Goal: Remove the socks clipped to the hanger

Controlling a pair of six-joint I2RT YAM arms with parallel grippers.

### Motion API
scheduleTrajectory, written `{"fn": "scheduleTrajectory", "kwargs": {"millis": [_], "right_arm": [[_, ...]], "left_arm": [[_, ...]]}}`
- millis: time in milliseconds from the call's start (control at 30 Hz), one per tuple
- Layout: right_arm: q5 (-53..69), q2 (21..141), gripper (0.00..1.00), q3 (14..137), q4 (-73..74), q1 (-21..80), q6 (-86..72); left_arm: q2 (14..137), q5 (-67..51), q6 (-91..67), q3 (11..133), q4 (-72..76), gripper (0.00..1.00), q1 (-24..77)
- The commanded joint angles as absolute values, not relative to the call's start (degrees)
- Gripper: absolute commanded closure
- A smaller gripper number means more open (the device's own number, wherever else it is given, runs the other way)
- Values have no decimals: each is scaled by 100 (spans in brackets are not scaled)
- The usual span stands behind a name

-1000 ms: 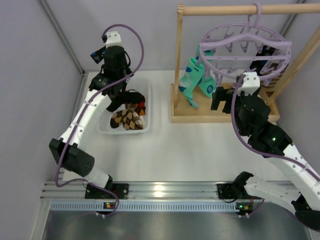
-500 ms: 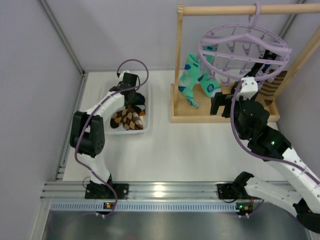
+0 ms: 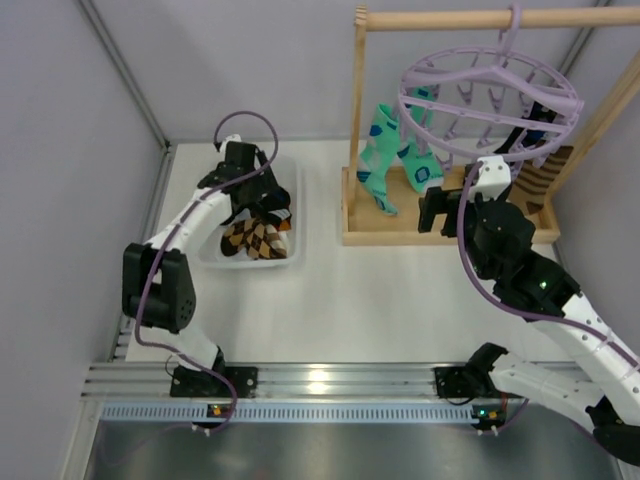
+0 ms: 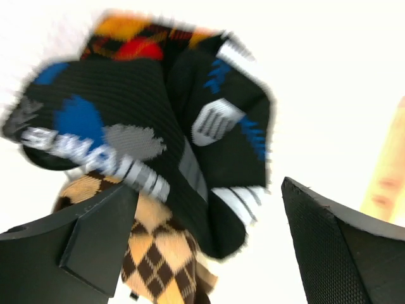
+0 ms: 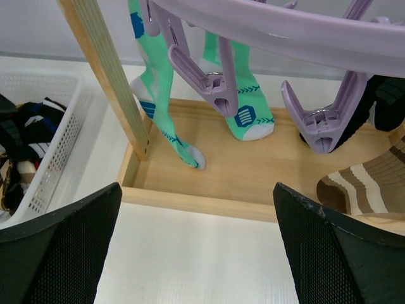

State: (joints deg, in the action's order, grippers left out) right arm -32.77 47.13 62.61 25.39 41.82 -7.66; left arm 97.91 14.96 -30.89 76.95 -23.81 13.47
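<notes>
The lavender hanger (image 3: 405,100) hangs by its hook from the wooden rail. Clipped to it are two teal socks (image 3: 380,165) (image 5: 161,95), a black sock (image 3: 530,135) (image 5: 386,95) and a brown striped sock (image 3: 540,175) (image 5: 367,183). My right gripper (image 3: 440,210) (image 5: 196,247) stands open in front of the frame's base, below the clips (image 5: 209,76), with nothing between its fingers. My left gripper (image 3: 262,200) (image 4: 209,240) is open over the basket. A loose black sock with blue and white marks (image 4: 158,126) lies just beyond its spread fingers, on the pile.
The white basket (image 3: 210,250) (image 5: 57,133) at the left holds brown-orange argyle socks (image 4: 152,253). The wooden frame has a top rail (image 3: 470,18), a post (image 5: 107,76) and a base tray (image 3: 400,235). Grey walls stand close at the left and back.
My left arm came down over the basket and its jaws have opened, letting go of the black sock onto the pile. My right gripper has shifted slightly left, still open.
</notes>
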Motion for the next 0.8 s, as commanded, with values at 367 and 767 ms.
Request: {"fn": "scheduleTrajectory", "kwargs": {"millis": [367,767], "right_arm": [[-2681,4764,1,5154,2138,3639,-1467],[263,6622,1,3190,-3144,2251,-1213]], "left_arm": [[6972,319,-2900,6979,-2268,2,1354],[5362,-1722,-2717,6003,-2495,2,1415]]}}
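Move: The toe of the left turquoise sock hangs about 14 cm ahead of the right hand, 6 cm to its left and 24 cm below it. The other turquoise sock's foot is some 5 cm farther out and 7 cm right of that toe. The hanger ring is about 18 cm ahead of the right hand, 9 cm right and a little higher. From the left hand, the toe lies about 26 cm right, 4 cm back and slightly lower; the released black sock lies about 8 cm beneath. Open and empty, the right hand drops about 19 cm out from beside the hanger, slowly at first, then curves forward and slightly left towards the left turquoise sock's toe, tipping some 10 degrees down. The open left hand leaves the black sock, first rising, then drawing back, about 15 cm each way, while its fingers tip up and swing clockwise towards the rack. ##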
